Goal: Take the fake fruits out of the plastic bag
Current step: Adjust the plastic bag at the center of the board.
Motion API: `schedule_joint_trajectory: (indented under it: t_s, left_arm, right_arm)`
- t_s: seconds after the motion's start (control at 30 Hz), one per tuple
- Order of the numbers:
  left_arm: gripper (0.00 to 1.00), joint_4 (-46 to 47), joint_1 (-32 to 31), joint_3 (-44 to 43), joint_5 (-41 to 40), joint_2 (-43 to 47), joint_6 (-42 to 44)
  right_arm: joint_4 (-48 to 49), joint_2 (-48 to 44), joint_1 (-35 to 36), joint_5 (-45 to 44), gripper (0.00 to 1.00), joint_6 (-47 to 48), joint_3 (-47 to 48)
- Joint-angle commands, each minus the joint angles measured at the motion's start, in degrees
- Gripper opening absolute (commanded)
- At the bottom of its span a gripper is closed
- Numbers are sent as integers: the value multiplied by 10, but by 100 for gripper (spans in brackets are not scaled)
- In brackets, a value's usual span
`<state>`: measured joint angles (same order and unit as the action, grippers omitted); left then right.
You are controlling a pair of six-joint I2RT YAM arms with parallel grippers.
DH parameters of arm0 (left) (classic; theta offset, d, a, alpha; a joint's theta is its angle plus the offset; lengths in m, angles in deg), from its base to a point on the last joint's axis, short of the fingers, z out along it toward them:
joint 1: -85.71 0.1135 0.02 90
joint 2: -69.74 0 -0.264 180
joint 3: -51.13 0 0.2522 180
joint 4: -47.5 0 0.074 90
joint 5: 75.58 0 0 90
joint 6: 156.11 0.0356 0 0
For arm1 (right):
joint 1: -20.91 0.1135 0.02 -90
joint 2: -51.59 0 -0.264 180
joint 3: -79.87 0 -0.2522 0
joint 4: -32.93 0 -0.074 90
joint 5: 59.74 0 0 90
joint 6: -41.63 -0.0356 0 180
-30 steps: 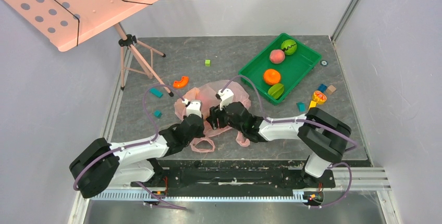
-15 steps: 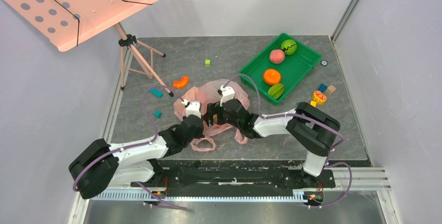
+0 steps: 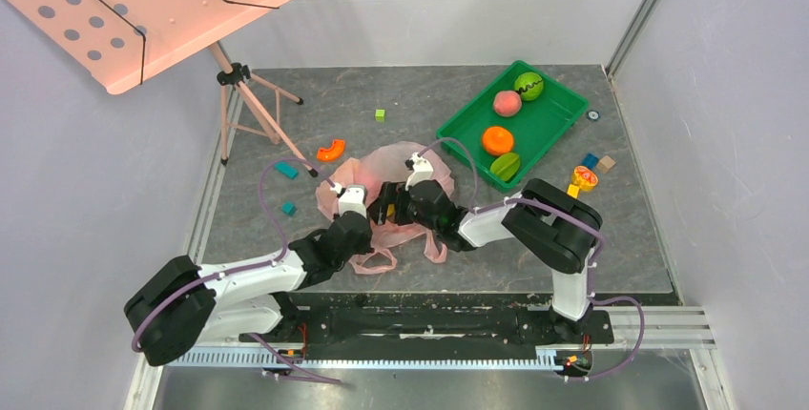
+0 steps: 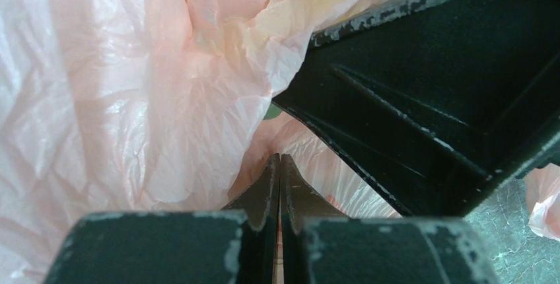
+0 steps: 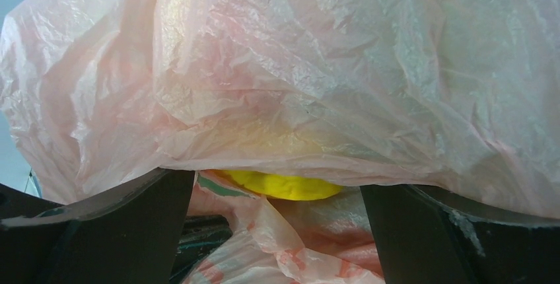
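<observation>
The translucent pink plastic bag [image 3: 380, 166] lies crumpled in the middle of the mat. My left gripper [image 3: 355, 194] is at its left side, and in the left wrist view its tips [image 4: 279, 160] are shut on a fold of the bag [image 4: 132, 99]. My right gripper [image 3: 386, 204] is at the bag's mouth, close beside the left one. Its jaws [image 5: 277, 231] stand wide open under the bag's upper film [image 5: 330, 66]. A yellow fake fruit [image 5: 284, 185] lies just beyond them, half covered by the film. Other fruits in the bag are hidden.
A green tray [image 3: 551, 130] at the back right holds a green ball, a peach, an orange and a green piece. A pink music stand [image 3: 143, 10] on a tripod stands at the back left. Small blocks and an orange curved piece [image 3: 331, 151] lie scattered on the mat.
My right gripper has opened wide and pushed left into the bag's mouth, its arm folding in. The left gripper has kept its hold and barely moved.
</observation>
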<state>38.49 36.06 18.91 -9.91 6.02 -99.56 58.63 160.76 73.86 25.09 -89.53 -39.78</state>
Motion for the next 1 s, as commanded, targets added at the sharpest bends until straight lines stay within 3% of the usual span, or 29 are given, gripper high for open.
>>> schedule_joint_trajectory:
  t_s: [0.0, 0.2, 0.53, 0.97]
  left_arm:
    - [2, 11, -3, 4, -9, 10, -23]
    - [2, -2, -3, -4, -10, 27, -27]
    - [2, -108, -1, -58, -32, 129, -21]
    - [2, -117, 2, -46, -45, 133, -29]
  right_arm:
    - [25, 21, -5, -7, 96, 1, 15]
    - [72, 13, -5, -9, 81, 26, -16]
    - [129, -4, -8, -6, 58, 30, -50]
    - [121, -112, -10, -44, 51, 69, -138]
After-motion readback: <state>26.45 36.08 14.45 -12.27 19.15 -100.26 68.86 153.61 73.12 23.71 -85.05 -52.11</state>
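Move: The plastic bag's middle lies about 8 cm ahead and 4 cm right of the left fingertips, and about 4 cm straight ahead of the right ones, at about the height of both. A yellow fruit in its mouth sits just ahead of and 2 cm below the right hand point. The near handle loop is some 6 cm back from the left hand, 1 cm right and 3 cm lower; the right handle lies 9 cm back, 11 cm right and 4 cm below the right hand. Upward, about 6 cm, goes the left hand at the bag's mouth, its shut fingers seeming to keep a pinch on the rim as they tip up a little. The right hand first stays inside the mouth under the draped sheet while its wide-open fingers close to about half, then pulls some 4 cm right and slightly back, away from the yellow fruit, and rises a little at the end. ##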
